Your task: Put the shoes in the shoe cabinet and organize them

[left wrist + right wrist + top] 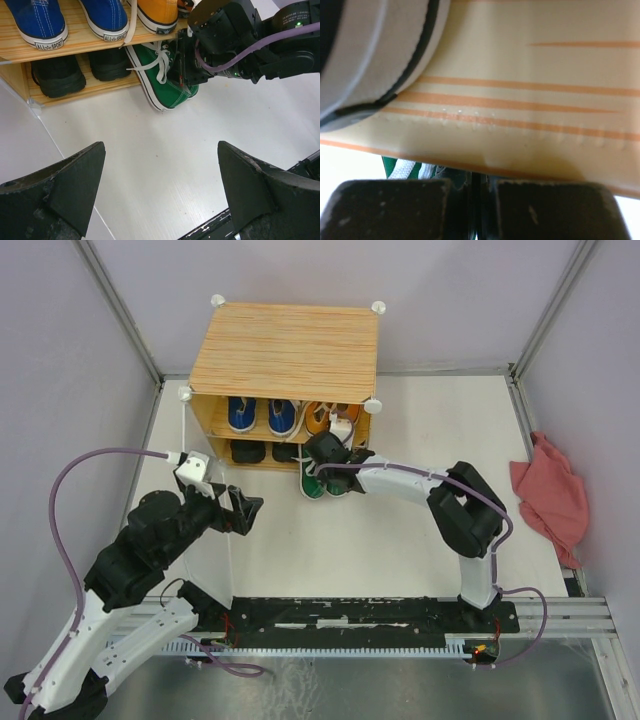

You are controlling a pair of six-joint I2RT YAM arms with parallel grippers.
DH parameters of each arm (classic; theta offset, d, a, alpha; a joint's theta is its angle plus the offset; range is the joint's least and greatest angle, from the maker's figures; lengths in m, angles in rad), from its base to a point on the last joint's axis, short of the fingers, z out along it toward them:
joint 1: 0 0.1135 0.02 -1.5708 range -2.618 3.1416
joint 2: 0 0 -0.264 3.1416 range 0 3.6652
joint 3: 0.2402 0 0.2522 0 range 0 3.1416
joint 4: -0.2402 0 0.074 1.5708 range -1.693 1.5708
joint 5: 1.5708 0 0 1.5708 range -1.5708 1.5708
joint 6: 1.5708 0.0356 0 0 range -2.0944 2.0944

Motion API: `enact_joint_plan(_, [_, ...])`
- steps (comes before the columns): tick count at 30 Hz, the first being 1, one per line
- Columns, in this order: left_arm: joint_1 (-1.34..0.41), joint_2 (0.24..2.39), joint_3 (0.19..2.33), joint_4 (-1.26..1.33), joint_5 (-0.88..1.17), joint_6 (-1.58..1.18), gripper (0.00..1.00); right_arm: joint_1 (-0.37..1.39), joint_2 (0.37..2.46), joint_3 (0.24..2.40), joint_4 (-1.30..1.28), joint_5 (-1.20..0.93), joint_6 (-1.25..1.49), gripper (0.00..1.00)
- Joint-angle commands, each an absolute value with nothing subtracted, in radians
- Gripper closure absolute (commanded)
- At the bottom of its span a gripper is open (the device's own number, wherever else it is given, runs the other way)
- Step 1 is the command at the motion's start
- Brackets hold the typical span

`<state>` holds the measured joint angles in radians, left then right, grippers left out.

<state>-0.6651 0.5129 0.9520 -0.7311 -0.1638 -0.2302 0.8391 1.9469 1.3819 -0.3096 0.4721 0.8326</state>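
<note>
The shoe cabinet (285,350) stands at the back with its front open. Blue shoes (260,416) and orange shoes (320,418) sit on its upper shelf, and black boots (248,452) sit on the lower shelf at the left. A green shoe (167,85) lies tilted at the lower shelf's right opening, half outside. My right gripper (325,452) is shut on its collar. In the right wrist view the shut fingers (395,205) face the shelf board (530,105), with green canvas and white lace (402,169) just below it. My left gripper (160,170) hangs open over bare table, well in front of the cabinet.
The cabinet's white translucent door (208,540) stands swung open toward the left arm. A red cloth (550,495) lies at the table's right edge. Grey walls enclose the table on three sides.
</note>
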Motion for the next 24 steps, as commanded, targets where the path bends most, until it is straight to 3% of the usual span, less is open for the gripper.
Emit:
enact_joint_plan(1, [-0.661, 0.523, 0.942, -0.706, -0.196, -0.181, 0.01, 0.792, 1.951, 1.467, -0.172, 0.554, 0.860, 0.98])
enact_joint_plan(5, [-0.661, 0.529, 0.940, -0.704, -0.197, -0.175, 0.01, 0.788, 1.967, 1.475, -0.168, 0.576, 0.888, 0.96])
enact_joint_plan(10, [-0.661, 0.529, 0.941, -0.702, -0.196, -0.172, 0.01, 0.788, 1.957, 1.433, -0.187, 0.564, 0.939, 0.62])
enact_joint_plan(14, [-0.662, 0.521, 0.940, -0.702, -0.195, -0.176, 0.01, 0.796, 1.910, 1.359, -0.157, 0.514, 0.949, 0.46])
enact_joint_plan(24, [-0.660, 0.501, 0.944, -0.703, -0.195, -0.189, 0.01, 0.873, 1.713, 1.276, -0.308, 0.483, 0.848, 0.33])
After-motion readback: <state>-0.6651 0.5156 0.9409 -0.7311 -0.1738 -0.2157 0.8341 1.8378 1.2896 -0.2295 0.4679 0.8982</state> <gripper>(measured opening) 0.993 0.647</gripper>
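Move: My right hand has the two green shoes pinched together near their ankle openings. The pair's middle is about 5 cm ahead and 3 cm down, toes already under the cabinet's middle board. The lower-shelf bay they go into centres some 12 cm ahead. Its black shoes sit about 17 cm left and 16 cm ahead. Above, the orange shoes are roughly 14 cm ahead and 11 cm up. From my left hand the green shoes lie about 17 cm forward, 13 cm right and 25 cm below. I push the pinched green shoes on into the lower shelf with my right hand, forward only about 2 cm, and open my fingers well past half as the push ends, letting go of the shoes. Then I rise about 3 cm and draw back some 2 cm from the cabinet, rolling the wrist slightly so its left side lifts. ##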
